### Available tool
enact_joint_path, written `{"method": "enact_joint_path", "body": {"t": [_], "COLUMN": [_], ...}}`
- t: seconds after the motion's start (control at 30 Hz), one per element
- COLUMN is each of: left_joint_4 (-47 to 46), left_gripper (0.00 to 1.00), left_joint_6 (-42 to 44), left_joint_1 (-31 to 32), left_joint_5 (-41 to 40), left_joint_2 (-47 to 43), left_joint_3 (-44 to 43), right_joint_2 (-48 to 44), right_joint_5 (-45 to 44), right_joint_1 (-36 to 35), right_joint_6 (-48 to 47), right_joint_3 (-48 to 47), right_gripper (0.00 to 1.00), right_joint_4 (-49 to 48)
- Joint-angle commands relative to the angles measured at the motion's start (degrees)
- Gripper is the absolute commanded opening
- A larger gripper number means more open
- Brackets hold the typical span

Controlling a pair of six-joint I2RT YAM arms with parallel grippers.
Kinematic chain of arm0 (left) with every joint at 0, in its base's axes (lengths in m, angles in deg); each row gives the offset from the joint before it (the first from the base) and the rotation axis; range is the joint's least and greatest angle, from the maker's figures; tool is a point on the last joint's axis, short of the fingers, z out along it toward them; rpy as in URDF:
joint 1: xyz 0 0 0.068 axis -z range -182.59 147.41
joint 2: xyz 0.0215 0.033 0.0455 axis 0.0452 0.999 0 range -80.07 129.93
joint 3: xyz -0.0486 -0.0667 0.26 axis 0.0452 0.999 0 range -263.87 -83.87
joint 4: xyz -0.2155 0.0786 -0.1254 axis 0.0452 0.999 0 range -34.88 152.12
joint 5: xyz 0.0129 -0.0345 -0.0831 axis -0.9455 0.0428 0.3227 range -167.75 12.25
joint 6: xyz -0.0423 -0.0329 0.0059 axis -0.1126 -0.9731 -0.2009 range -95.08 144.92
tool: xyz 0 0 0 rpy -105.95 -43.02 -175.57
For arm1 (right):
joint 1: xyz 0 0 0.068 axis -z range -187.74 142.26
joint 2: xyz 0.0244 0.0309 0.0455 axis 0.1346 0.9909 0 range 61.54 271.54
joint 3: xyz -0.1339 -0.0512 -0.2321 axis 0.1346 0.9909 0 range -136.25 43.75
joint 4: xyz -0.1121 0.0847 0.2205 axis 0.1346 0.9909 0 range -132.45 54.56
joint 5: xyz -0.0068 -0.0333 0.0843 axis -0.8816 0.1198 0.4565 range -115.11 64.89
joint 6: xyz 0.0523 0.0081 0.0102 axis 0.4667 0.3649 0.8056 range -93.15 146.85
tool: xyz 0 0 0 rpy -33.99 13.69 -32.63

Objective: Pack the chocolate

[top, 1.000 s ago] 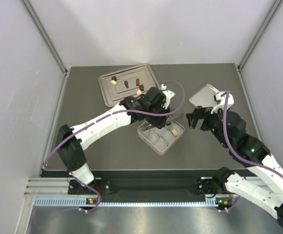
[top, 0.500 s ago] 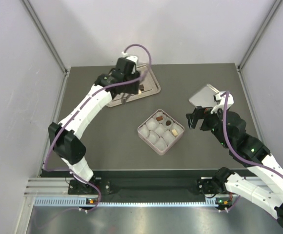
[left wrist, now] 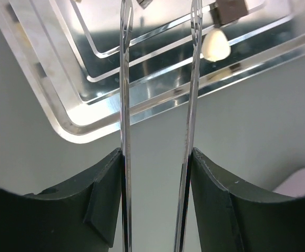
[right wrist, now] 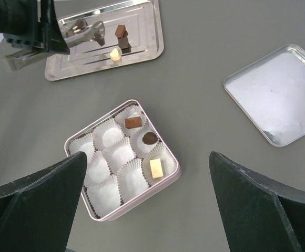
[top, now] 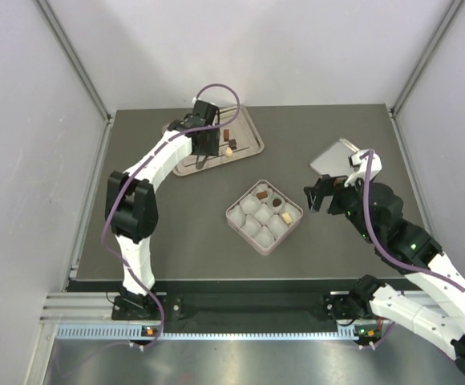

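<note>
The chocolate is split between two places. Loose pieces lie on the silver tray (top: 186, 165): a cream one (left wrist: 215, 46) and brown ones (right wrist: 121, 30). The pink box (top: 240, 227) holds three more: a brown bar (right wrist: 133, 122), a dark round piece (right wrist: 150, 138) and a cream bar (right wrist: 156, 168). My left gripper (top: 204, 151) is shut on metal tongs (left wrist: 125, 79) over the tray. The tong blades stand apart with nothing between them, and the cream piece lies just right of them. My right gripper (top: 319, 195) hovers open beside the box's right corner, holding nothing.
A second, bare silver tray (top: 335, 156) lies at the back right, behind my right gripper. Most paper cups in the pink box (right wrist: 142, 195) hold nothing. Grey walls close in the table on three sides.
My left arm has swung from the pink box back to the silver tray and is still moving over it. With the arm gone, the box's brown pieces show. The right arm has not moved.
</note>
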State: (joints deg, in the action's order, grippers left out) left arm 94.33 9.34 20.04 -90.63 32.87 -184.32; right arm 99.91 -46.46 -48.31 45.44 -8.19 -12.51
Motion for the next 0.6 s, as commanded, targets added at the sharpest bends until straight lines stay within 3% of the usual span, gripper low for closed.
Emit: {"method": "enact_joint_path", "body": {"t": [0.0,0.57], "left_joint_4": [-4.83,-8.53], "left_gripper": [0.56,0.53], "left_joint_6": [-1.21,0.46], "left_joint_1": [-1.36,-4.70], "left_joint_5": [-0.30,2.69], "left_joint_2": [0.87,8.69], "left_joint_3": [-3.00,-4.58], "right_joint_2": [0.21,2.85], "right_joint_5": [-0.19,-1.24], "right_joint_1": [0.59,0.68], "right_joint_6": [-1.27,-2.77], "right_joint_3": [0.44,0.88], "right_gripper": [1.00,1.00], "right_joint_4": [-3.48,-5.06]}}
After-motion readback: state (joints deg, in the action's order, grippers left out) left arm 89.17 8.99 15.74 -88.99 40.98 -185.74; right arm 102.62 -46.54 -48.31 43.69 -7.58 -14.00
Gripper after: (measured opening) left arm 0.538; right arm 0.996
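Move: The left hand still holds the tongs, tips forward and down; the dark chocolate between their tips lies about 10 cm ahead of this hand, 1 cm left and 13 cm below. From that chocolate, the brown block is some 6 cm right and 1 cm farther out, the dark square 8 cm right and 2 cm nearer, and the cream piece 7 cm left and 1 cm farther. From the right hand, the dark chocolate is roughly 30 cm ahead, 33 cm left and 28 cm below. Left hand lowers the tongs about 5 cm, easing 3–4 cm forward and 2 cm left, towards the dark chocolate. ##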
